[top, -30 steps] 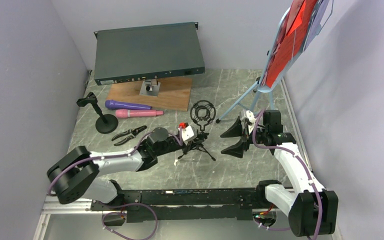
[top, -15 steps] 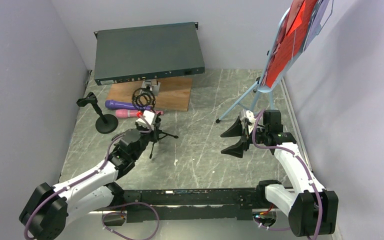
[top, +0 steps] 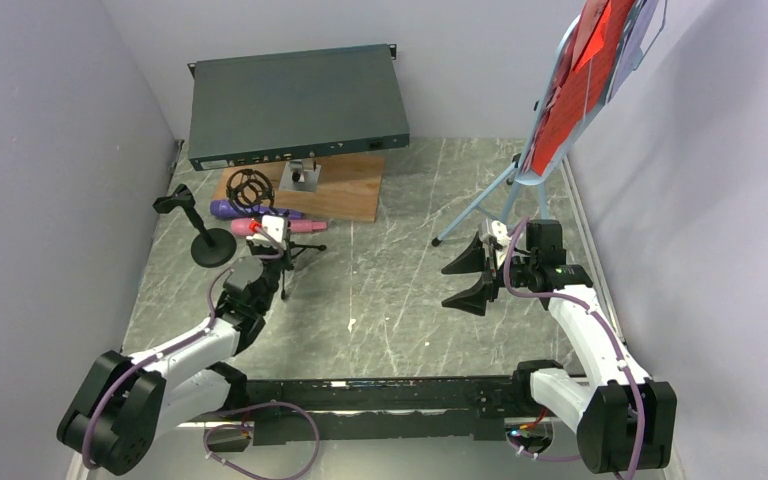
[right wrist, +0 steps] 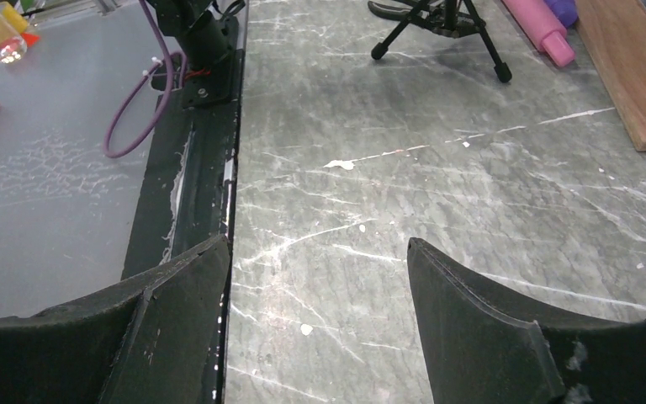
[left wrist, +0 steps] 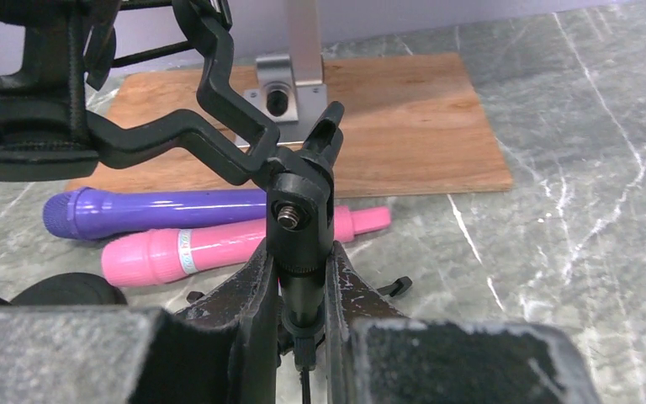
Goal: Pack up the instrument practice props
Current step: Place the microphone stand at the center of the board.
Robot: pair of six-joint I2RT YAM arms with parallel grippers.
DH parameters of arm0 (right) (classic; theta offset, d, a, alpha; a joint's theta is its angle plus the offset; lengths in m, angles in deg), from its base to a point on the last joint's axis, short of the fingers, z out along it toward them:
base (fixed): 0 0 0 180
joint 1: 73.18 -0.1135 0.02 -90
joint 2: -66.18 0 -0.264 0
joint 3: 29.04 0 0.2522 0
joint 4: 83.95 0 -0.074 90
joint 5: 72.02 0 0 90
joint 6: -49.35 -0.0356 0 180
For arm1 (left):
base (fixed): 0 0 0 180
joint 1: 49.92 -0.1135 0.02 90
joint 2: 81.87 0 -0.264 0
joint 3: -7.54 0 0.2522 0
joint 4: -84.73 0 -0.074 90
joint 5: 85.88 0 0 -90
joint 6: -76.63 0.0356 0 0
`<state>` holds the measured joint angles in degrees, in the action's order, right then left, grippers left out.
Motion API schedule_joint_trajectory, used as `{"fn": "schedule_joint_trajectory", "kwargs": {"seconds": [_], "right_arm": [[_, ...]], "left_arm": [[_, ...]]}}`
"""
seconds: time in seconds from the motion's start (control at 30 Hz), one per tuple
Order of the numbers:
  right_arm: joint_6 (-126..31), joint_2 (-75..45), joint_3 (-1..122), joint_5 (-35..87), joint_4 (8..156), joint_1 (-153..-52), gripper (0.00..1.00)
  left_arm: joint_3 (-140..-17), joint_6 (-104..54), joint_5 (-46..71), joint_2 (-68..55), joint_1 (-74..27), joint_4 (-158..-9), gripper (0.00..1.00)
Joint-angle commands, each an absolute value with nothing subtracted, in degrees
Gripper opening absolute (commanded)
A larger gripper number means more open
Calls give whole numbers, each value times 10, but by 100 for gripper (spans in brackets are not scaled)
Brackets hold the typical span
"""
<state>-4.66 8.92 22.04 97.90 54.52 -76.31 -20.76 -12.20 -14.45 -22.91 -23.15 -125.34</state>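
Note:
My left gripper (top: 278, 238) is shut on the stem of the black tripod mic holder (left wrist: 303, 210), whose ring mount (top: 250, 188) rises over the brown board's left end. Its legs (right wrist: 437, 21) are at the table surface. Just behind it lie the purple microphone (left wrist: 151, 210) and the pink microphone (left wrist: 219, 248). The round-base mic holder (top: 210, 245) stands to the left. At the back right the light-blue music tripod (top: 490, 200) carries red sheets (top: 580, 90). My right gripper (top: 465, 272) is open over bare table, holding nothing.
The dark green rack box (top: 295, 100) sits at the back, propped on a metal bracket (left wrist: 290, 80) over the brown wooden board (top: 345, 190). Grey walls close in the left, back and right sides. The arms' black base rail (right wrist: 193, 168) runs along the near edge.
My left arm has carried the tripod mic holder from the table's middle to the left and back, up to the two microphones. The right arm has not moved.

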Motion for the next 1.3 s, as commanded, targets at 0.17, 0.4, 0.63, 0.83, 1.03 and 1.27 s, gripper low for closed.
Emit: {"fn": "schedule_joint_trajectory", "kwargs": {"seconds": [0.17,0.4,0.63,0.83,1.03,1.27], "right_arm": [[-31,93,236,986,548,-763,80],[-29,93,237,988,546,-763,80],[-29,93,237,987,546,-763,80],[-20,93,239,982,539,-763,80],[20,97,245,957,507,-763,81],[86,100,256,919,457,-763,82]], "left_arm": [[-224,-115,-133,-221,-297,-1305,0],[-217,-125,-170,-252,-298,-1259,10],[-213,-168,-183,-280,-298,-1227,53],[-229,-236,-168,-360,-298,-1119,65],[-275,-367,-118,-460,-298,-941,86],[-314,-428,10,-510,-298,-829,95]]}}
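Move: The left hand already holds the microphone stand by its pole; its spot lies about 4 cm to the left and 1 cm ahead, with the table some 16 cm below. The pink microphone lies about 9 cm ahead and 1 cm left, the purple one 13 cm ahead and 6 cm left, the pliers 1 cm back and 6 cm left. From the right hand, the spot is roughly 42 cm left and 4 cm ahead. Left hand shifts the microphone stand about 4 cm left, lets go, then rises some 6 cm and draws back. ##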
